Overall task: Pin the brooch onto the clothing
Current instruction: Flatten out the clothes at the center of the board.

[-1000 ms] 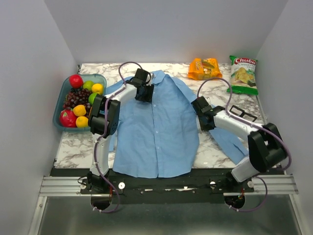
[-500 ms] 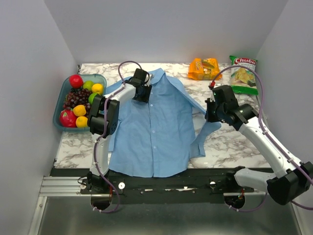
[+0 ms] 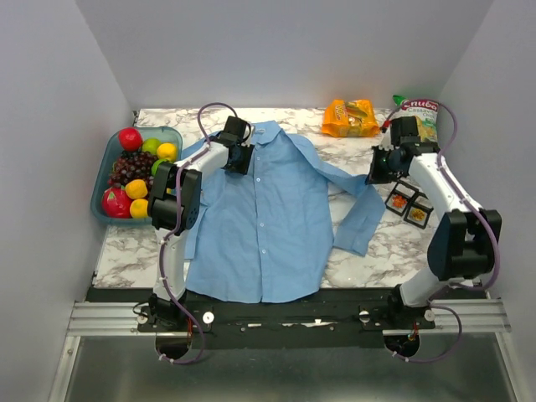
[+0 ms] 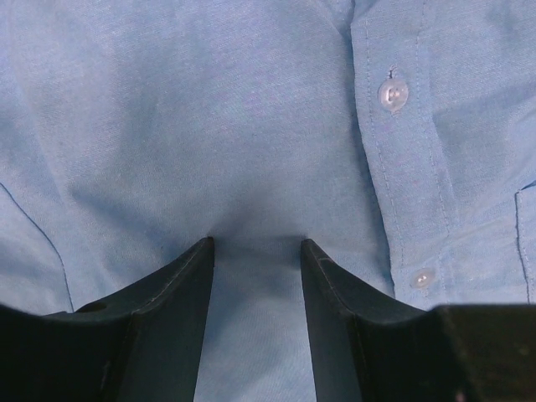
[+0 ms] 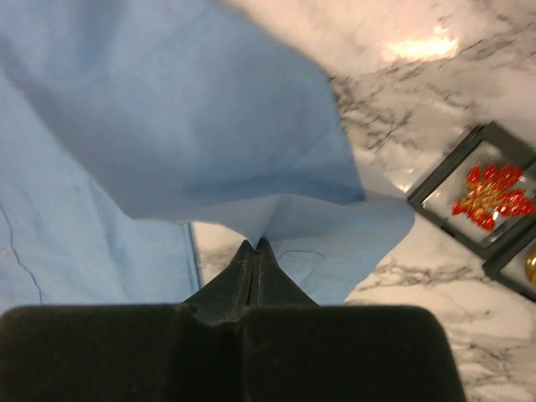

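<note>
The clothing, a light blue shirt (image 3: pixel 268 218), lies front up on the marble table. My left gripper (image 3: pixel 237 159) stands open just below the collar, its fingertips (image 4: pixel 205 247) pressed onto the cloth (image 4: pixel 209 109) left of the button row. My right gripper (image 3: pixel 377 174) is shut on a fold of the shirt's right sleeve (image 5: pixel 167 109), pinched at the tips (image 5: pixel 255 244) and held lifted off the table. The brooch (image 5: pixel 492 194), red with gold bits, sits in a small black square tray (image 3: pixel 399 201) just right of that gripper.
A second black tray (image 3: pixel 417 213) holding a gold piece lies beside the first. A teal bowl (image 3: pixel 102 180) of fruit stands at the left edge. An orange snack bag (image 3: pixel 350 117) and a green chips bag (image 3: pixel 421 121) lie at the back right.
My right arm has swung from the near right toward the back right, drawing the sleeve out sideways and uncovering the two black trays. The left gripper has stayed by the collar.
</note>
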Robot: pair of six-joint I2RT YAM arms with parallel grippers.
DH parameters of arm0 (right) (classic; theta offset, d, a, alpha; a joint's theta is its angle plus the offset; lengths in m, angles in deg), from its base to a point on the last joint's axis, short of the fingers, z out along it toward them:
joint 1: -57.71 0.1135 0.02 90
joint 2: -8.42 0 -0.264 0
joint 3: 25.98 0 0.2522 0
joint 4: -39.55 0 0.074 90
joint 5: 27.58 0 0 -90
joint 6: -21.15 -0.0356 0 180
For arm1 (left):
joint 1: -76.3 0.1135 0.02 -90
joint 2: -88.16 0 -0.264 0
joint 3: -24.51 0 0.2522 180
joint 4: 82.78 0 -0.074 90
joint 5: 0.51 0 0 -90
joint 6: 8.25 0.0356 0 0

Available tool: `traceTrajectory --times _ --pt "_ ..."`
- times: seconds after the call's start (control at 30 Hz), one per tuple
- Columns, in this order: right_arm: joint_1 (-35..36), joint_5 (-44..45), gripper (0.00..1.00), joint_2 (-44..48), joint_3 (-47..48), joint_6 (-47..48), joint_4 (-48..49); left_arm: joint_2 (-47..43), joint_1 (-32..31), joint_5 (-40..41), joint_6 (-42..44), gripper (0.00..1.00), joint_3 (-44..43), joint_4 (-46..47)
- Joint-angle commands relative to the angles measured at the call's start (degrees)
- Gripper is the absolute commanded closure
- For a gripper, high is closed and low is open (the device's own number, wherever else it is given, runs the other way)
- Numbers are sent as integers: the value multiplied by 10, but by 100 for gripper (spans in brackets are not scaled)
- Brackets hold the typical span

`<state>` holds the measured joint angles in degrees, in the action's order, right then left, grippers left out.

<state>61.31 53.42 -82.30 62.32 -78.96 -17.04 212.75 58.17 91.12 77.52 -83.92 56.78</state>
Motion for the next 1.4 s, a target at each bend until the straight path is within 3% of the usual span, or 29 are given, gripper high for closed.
traceTrajectory --times 0.0,0.23,0.57,0.73,1.07,1.1,1.23,1.27,1.37 --pt "-56 -37 99 -75 79 20 16 -8 4 31 16 46 11 -25" --pt "-117 -73 99 -203 214 -8 22 -4 4 45 24 46 12 -27" --pt "-151 -77 99 -340 357 -45 20 -6 5 54 36 46 12 -29" --pt "-164 -67 99 -365 394 -64 20 -8 5 60 40 46 9 -34" --pt "-169 -21 99 -335 370 -84 52 -33 -3 62 40 43 4 -40" --pt "-168 -33 94 -334 369 -83 52 -41 -6 56 40 42 4 -40" --pt "-160 -64 39 -292 323 -75 64 -66 -22 30 48 25 2 -36" --pt "-156 -60 34 -264 309 -68 71 -72 -29 26 48 19 1 -35" --pt "-133 -30 26 -222 258 -41 85 -96 -39 17 45 13 0 -31"
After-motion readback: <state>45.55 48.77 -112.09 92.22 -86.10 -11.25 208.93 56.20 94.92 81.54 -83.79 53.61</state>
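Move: My right hand already pinches the right sleeve partway along; the clear table it is taken to lies about 18 cm ahead, 11 cm to the right and 10 cm below. The orange bag is some 32 cm straight ahead, the chips bag 28 ahead and 24 right, the red brooch's box 3 ahead and 13 right. My left hand is down on the chest: button strip level with it, 6 cm right; collar 15 ahead, 9 right; the sleeve's spot 6 ahead, 56 right. I carry the pinched sleeve forward about 17 cm and 13 cm to the right, sinking slightly, towards the gap between the two bags, turning about 20 degrees clockwise; then I open my fingers, let the sleeve go and begin drawing back. My left hand stays down on the chest, easing slightly left, then opens wider and lifts off nearly 3 cm. ##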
